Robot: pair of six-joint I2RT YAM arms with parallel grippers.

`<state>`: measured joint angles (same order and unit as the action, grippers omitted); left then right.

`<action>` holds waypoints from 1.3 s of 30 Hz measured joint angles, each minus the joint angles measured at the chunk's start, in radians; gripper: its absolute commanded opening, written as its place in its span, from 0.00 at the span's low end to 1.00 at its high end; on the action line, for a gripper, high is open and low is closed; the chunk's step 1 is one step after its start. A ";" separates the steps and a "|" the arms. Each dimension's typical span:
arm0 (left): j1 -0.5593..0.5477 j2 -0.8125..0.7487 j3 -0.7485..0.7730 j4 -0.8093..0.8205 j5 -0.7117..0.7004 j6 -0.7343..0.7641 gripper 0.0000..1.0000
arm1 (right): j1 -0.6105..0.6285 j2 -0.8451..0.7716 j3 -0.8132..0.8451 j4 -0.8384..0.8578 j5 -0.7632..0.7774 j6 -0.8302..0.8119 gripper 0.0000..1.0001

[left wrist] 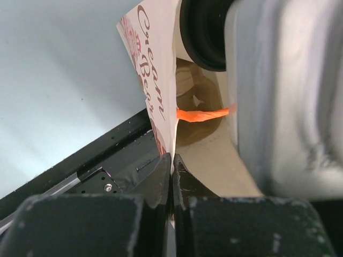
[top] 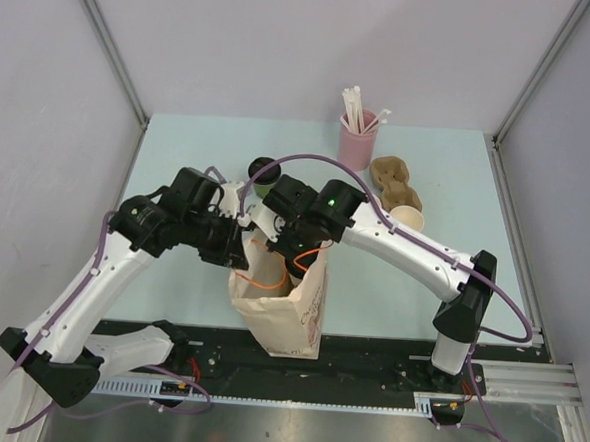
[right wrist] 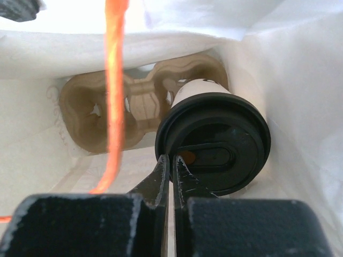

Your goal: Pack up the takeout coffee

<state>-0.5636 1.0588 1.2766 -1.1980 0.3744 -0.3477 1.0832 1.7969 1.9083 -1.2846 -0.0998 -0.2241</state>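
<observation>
A white paper bag [top: 294, 316] with red lettering stands open at the table's near edge. My left gripper [left wrist: 172, 158] is shut on the bag's left top edge [left wrist: 153, 91]. My right gripper [right wrist: 171, 159] reaches down inside the bag. It is shut on the rim of the black lid [right wrist: 225, 155] of the white coffee cup [right wrist: 195, 88]. That cup hangs tilted over a brown cardboard carrier [right wrist: 128, 107] on the bag's floor. The green coffee cup [top: 263, 171] with its black lid stands on the table behind both wrists.
A pink cup of straws [top: 357, 135] stands at the back. A second brown carrier [top: 393, 177] and a pale open cup [top: 407, 218] lie behind the right arm. The bag's orange cord handle [right wrist: 112, 80] hangs across its mouth.
</observation>
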 measured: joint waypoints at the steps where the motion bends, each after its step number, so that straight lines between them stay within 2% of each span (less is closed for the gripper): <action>1: 0.002 0.006 0.009 -0.013 -0.005 -0.001 0.02 | 0.000 0.004 0.000 0.002 -0.003 -0.010 0.00; 3: 0.006 0.023 0.029 -0.032 -0.024 0.001 0.03 | 0.000 0.010 0.001 0.003 -0.008 -0.014 0.00; 6: 0.006 0.037 0.048 -0.046 -0.058 0.016 0.14 | -0.006 0.014 -0.001 0.013 -0.021 -0.015 0.00; 9: 0.006 0.039 0.066 -0.049 -0.081 0.035 0.29 | -0.006 -0.002 -0.037 0.062 -0.034 -0.013 0.00; 10: 0.006 0.039 0.070 -0.048 -0.085 0.040 0.38 | -0.006 -0.009 -0.056 0.080 -0.042 -0.013 0.00; 12: 0.006 0.039 0.071 -0.051 -0.107 0.050 0.48 | -0.001 -0.021 -0.092 0.100 -0.054 -0.011 0.00; 21: 0.019 0.038 0.083 -0.055 -0.167 0.080 0.58 | 0.014 -0.019 -0.164 0.116 -0.087 0.004 0.00; 31: 0.022 0.032 0.087 -0.059 -0.207 0.106 0.61 | 0.013 -0.019 -0.204 0.180 -0.093 0.021 0.01; 32: 0.022 0.031 0.087 -0.060 -0.212 0.108 0.61 | 0.013 -0.016 -0.204 0.183 -0.093 0.022 0.04; 33: 0.022 0.031 0.087 -0.060 -0.216 0.111 0.62 | 0.013 -0.013 -0.204 0.187 -0.094 0.022 0.13; 35: 0.022 0.028 0.087 -0.060 -0.221 0.114 0.62 | 0.014 -0.012 -0.204 0.191 -0.096 0.022 0.17; 36: 0.022 0.027 0.087 -0.060 -0.224 0.114 0.62 | 0.014 -0.012 -0.204 0.192 -0.096 0.022 0.24; 38: 0.022 0.024 0.087 -0.060 -0.228 0.117 0.62 | 0.015 -0.014 -0.204 0.192 -0.093 0.021 0.28; 39: 0.022 0.023 0.087 -0.059 -0.230 0.118 0.62 | 0.016 -0.016 -0.203 0.191 -0.090 0.020 0.34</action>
<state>-0.5419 1.0817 1.3632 -1.2572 0.1444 -0.2298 1.0988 1.7805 1.7050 -1.0935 -0.1898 -0.2039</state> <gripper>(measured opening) 0.595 0.250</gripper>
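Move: The black-lidded cup lies tilted in the bag, its lid about 2 cm ahead, 1 cm right and 2 cm below the right hand's shut fingertips. From that hand the brown cup holder is some 2 cm back, 3 cm left and 11 cm down, and the bag rim pinched by the left fingers about 8 cm left, 1 cm back and 2 cm up. The lid is roughly 4 cm ahead, 10 cm right and 5 cm below the left hand. The right hand, fingers shut against the near edge of the black lid, pushes the cup down into the bag towards the holder by about 4.5 cm, easing back and a little left as it goes, and parts its fingers slightly at the very end. The left hand, at first pinching the rim, shifts some 5 cm left and forward, tilting about 15 degrees, and spreads its fingers to over half open, ending its pinch with the paper wall still between them. ##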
